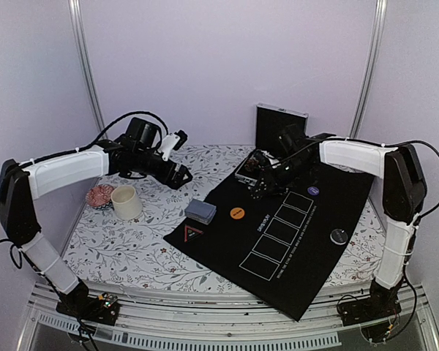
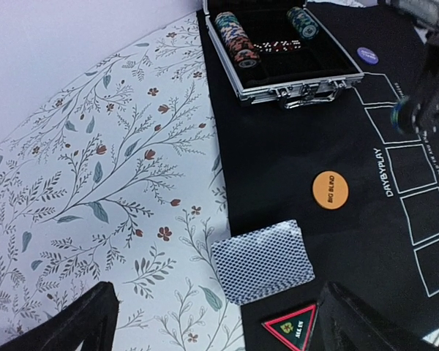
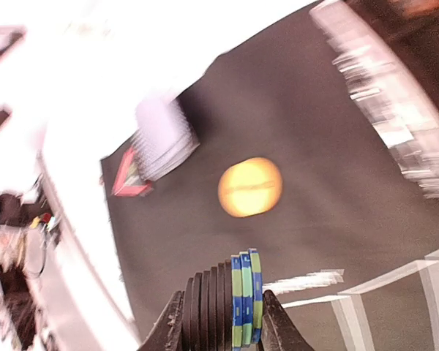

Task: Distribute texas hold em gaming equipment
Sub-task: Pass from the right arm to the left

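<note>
My right gripper is shut on a stack of poker chips, several dark ones and three blue-green striped ones, held above the black mat. In the top view that gripper hangs just in front of the open chip case. The grey-blue card deck lies at the mat's left edge, with the orange disc to its right. A purple disc and a black disc also lie on the mat. My left gripper hovers open above the deck, holding nothing.
A cream cup stands on the floral cloth at left, with a reddish patterned bowl beside it. A red-edged triangle marker lies near the deck. The case holds rows of chips. White card boxes are printed on the mat.
</note>
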{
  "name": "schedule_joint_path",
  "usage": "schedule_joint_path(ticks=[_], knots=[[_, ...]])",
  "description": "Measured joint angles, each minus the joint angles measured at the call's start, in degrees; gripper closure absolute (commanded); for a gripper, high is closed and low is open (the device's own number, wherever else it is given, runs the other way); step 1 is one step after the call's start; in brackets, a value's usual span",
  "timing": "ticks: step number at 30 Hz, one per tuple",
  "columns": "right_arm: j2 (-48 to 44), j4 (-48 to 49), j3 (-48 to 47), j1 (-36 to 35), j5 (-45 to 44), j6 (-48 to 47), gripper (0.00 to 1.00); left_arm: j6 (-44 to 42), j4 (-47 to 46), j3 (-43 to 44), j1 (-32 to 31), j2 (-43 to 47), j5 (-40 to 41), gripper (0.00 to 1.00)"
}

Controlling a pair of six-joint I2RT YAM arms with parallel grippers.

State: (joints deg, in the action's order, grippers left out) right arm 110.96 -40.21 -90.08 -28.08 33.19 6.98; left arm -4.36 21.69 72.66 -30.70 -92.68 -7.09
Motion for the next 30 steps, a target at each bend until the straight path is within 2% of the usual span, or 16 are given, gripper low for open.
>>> schedule_joint_path(ticks=[4,8,19,30], knots=[[0.9,4.0,2.2,-6.5,3.8,4.2,0.98,-0.7,-0.4,-0.5,-0.8,0.5,0.0,0.02],[1.7,8.4,5.1,-9.1,7.4,7.8,0.98,-1.7,-0.6,-0.6,-2.0,0.5,0.1,0.02],[8.7,13.7,7.9,-12.0,10.9,12.1,0.98,-4.7,-1.1,-2.3,-5.1,1.6,0.4,0.02],[14.1,16.6,7.9,-11.1,15.6,12.2,0.98,-10.4,-1.5,-5.7,-10.7,3.2,-1.5,0.03]])
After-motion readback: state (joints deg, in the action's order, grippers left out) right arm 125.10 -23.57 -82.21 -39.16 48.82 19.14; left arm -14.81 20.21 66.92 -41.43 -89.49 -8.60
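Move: The chip stack in the right gripper is headed for bare mat about 9 cm back, 9 cm left and 13 cm below that hand. From the same hand, the Big Blind disc lies level ahead, 6 cm left and 14 cm down; the card decks are level ahead too, 18 cm left. The All In marker is 21 cm left and 7 cm back. From the empty left gripper, the chip stack is some 23 cm right, 2 cm back and 5 cm lower. Sweep the right gripper quickly back and left, away from the case, then slow and lower it about 10 cm in all towards the bare mat on the near side of the Big Blind disc, keeping the pinch on the chip stack and tilting the wrist some 20 degrees. Bring the open left gripper back and right towards the stack, turning clockwise. ##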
